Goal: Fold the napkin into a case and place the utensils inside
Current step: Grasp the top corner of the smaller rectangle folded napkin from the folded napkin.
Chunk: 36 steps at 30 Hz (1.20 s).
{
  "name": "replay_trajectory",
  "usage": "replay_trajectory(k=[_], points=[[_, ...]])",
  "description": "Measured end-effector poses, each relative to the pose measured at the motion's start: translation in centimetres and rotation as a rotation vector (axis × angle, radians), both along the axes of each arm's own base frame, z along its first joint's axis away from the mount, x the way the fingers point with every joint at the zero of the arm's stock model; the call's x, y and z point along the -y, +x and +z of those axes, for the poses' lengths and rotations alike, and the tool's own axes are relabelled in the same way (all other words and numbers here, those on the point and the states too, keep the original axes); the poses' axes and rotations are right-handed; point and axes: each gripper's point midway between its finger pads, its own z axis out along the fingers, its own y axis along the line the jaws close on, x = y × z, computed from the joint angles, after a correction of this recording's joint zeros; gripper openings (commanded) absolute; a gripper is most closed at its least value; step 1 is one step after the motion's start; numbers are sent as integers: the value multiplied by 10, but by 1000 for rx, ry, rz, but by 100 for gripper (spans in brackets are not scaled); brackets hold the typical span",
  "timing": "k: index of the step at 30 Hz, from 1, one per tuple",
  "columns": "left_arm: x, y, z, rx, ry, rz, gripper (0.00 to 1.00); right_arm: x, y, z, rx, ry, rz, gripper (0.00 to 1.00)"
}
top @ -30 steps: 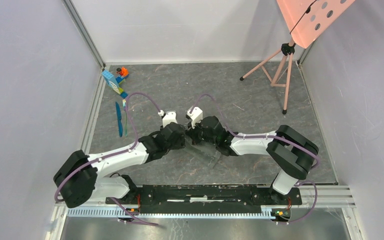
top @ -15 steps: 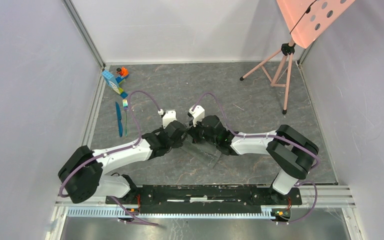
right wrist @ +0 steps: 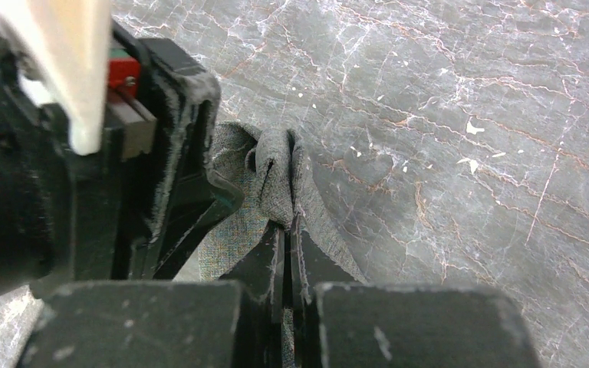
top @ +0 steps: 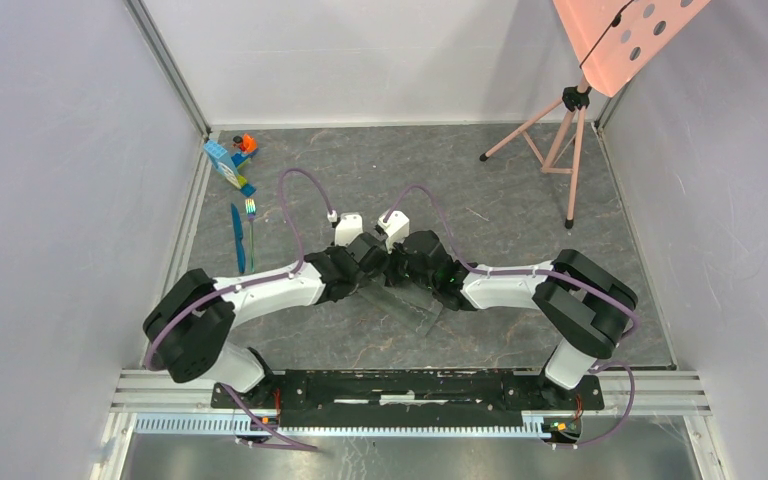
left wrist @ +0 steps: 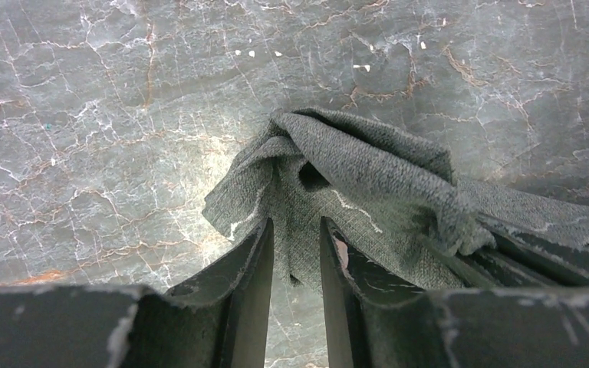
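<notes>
The dark grey napkin (top: pixel 412 304) lies bunched mid-table under both wrists. My right gripper (right wrist: pixel 287 224) is shut on a raised fold of the napkin (right wrist: pixel 278 175). In the left wrist view, my left gripper (left wrist: pixel 295 224) has its jaws a little apart, straddling the napkin's (left wrist: pixel 368 165) crumpled edge, with bare table showing through the gap. From above, the left gripper (top: pixel 370 263) and right gripper (top: pixel 397 268) almost touch. The utensils lie far left: a blue knife (top: pixel 238 240) and, beside it, a fork (top: pixel 251 222) with a shiny head.
Blue and orange toy blocks (top: pixel 230 160) sit at the back left corner. A pink tripod (top: pixel 552 140) stands at the back right under a pink perforated board (top: pixel 625 35). Enclosure walls rise on three sides. The left arm's body (right wrist: pixel 84 153) fills the right wrist view's left side.
My left arm has shifted a little right and forward, its gripper still close to the right one, and its jaws have narrowed. The right gripper has kept its hold on the napkin.
</notes>
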Motion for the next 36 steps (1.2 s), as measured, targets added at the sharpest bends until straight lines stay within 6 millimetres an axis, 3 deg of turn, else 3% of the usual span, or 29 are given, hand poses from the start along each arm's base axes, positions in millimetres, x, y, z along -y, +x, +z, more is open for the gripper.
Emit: replay_trajectory(k=[16,19,22,28,36], points=[[-13,0,-16,-35,112,26,29,0,-1,0,-2,0,3,0],[-11,3,-15,-31,113,29,22,0,0,0,-3,1,1,0],[-10,5,-15,-31,115,30,7,0,0,0,-4,2,-2,0],[-5,8,-13,-20,96,8,2,1,1,-1,-6,-7,-6,1],[-2,-1,-2,93,-86,-59,2,-14,-27,-7,-22,-44,11,0]])
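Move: The top corner of the smaller rectangle of the folded napkin hangs just below my open left fingertips, about 1 cm ahead, 1 cm to the left and 2 cm down. The fold gripped in my right hand is some 6 cm to the right of my left hand and level with it; the napkin's near end lies roughly 14 cm right and 12 cm back. From my right hand, that corner is about 7 cm left, 1 cm ahead and 3 cm below. My left hand eases down and to its left about 1.5 cm over the corner, rolling some 5 degrees, then shuts its half-open fingers to pinch the cloth and lifts back about 1 cm, rolling the other way. My right hand keeps its grip on the fold, holding still until late, then draws back some 3 cm and a little left. ##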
